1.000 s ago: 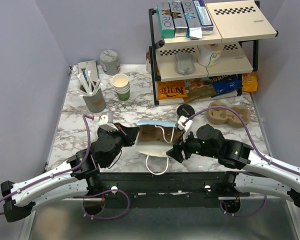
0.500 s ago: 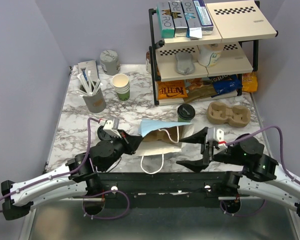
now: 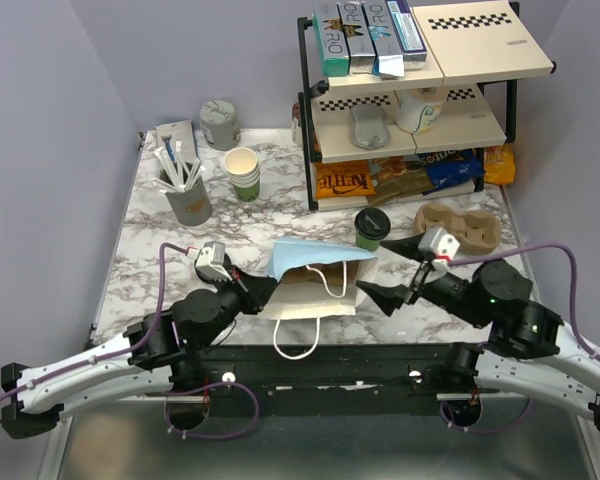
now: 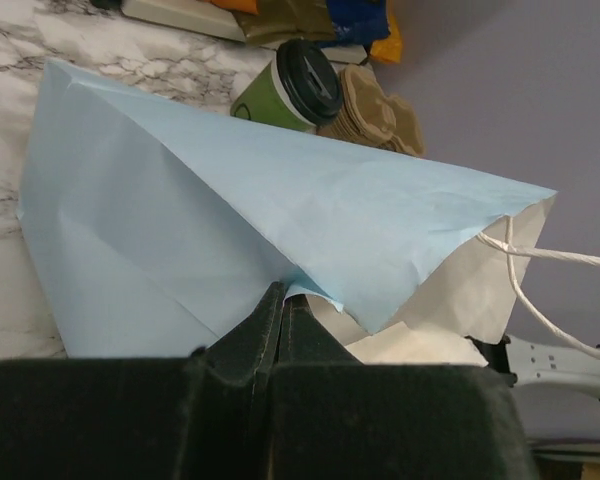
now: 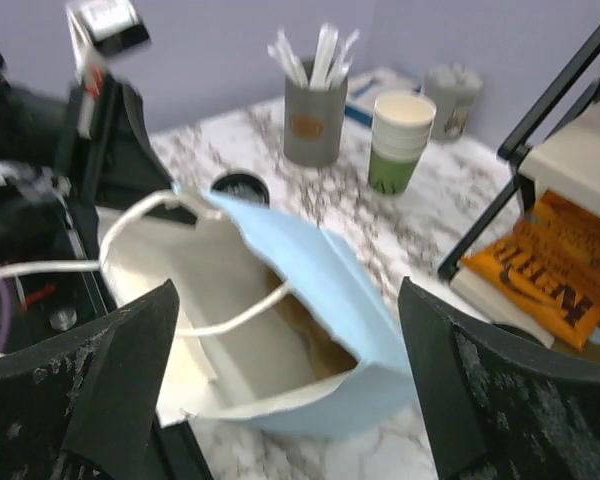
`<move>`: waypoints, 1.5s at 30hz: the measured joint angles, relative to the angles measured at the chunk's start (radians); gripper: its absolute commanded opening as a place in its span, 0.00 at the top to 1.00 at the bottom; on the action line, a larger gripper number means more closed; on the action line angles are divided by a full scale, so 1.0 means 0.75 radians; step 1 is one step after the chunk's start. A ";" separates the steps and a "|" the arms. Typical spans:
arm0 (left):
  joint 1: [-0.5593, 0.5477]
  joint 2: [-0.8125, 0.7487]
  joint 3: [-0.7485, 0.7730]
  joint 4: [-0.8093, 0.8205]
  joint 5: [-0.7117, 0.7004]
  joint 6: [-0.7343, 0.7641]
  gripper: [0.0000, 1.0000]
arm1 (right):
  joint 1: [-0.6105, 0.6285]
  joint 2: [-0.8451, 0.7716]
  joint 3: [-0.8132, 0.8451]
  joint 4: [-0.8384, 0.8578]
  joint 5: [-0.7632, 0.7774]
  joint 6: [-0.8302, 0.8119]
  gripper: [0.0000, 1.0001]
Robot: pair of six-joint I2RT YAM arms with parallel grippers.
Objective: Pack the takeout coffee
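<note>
The takeout coffee, a green cup with a black lid, stands upright on the marble just behind the light blue paper bag. In the left wrist view the coffee shows past the bag. My left gripper is shut on the bag's left rim and its fingers pinch the paper edge. The bag's mouth faces the near edge, its white inside and rope handle in the right wrist view. My right gripper stands wide open beside the bag's right side, a little in front of the coffee, holding nothing.
A brown cardboard cup carrier lies right of the coffee. A black wire shelf rack with boxes and snack packs fills the back right. A stack of lidless cups, a grey straw holder and a grey tin stand at back left.
My right gripper has left the bag's right rim, opened wide and swung right, then up toward the coffee. The bag has shifted slightly left and gapes open, still pinched by my left gripper.
</note>
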 measured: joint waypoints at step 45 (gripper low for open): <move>0.006 0.636 0.621 -0.682 -0.575 -0.944 1.00 | -0.036 0.973 0.754 -0.949 0.485 1.336 0.01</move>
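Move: The bag, pinched shut-fingered by the left hand at its left rim, lies about 8 cm left of the open right hand, some 6 cm ahead and 20 cm below. From the left hand, its middle is about 9 cm right, 6 cm ahead and 9 cm lower. The lidded cup stands some 20 cm ahead of the right hand, 2 cm to its right and 27 cm down, the spare cup tray about 24 cm right of that hand and 21 cm ahead. With its pinch on the left rim kept, the left hand swings the bag's mouth round: it goes some 6 cm forward and ends a little higher and farther left, turning about 35 degrees counter-clockwise. The right hand, fingers wide open throughout, dips, rises again while reaching forward, then sinks and edges left to the bag's right rim, ending some 9 cm lower and 6 cm farther forward, its fingers tipped steeply down and turned clockwise, with the cord handle between them. ##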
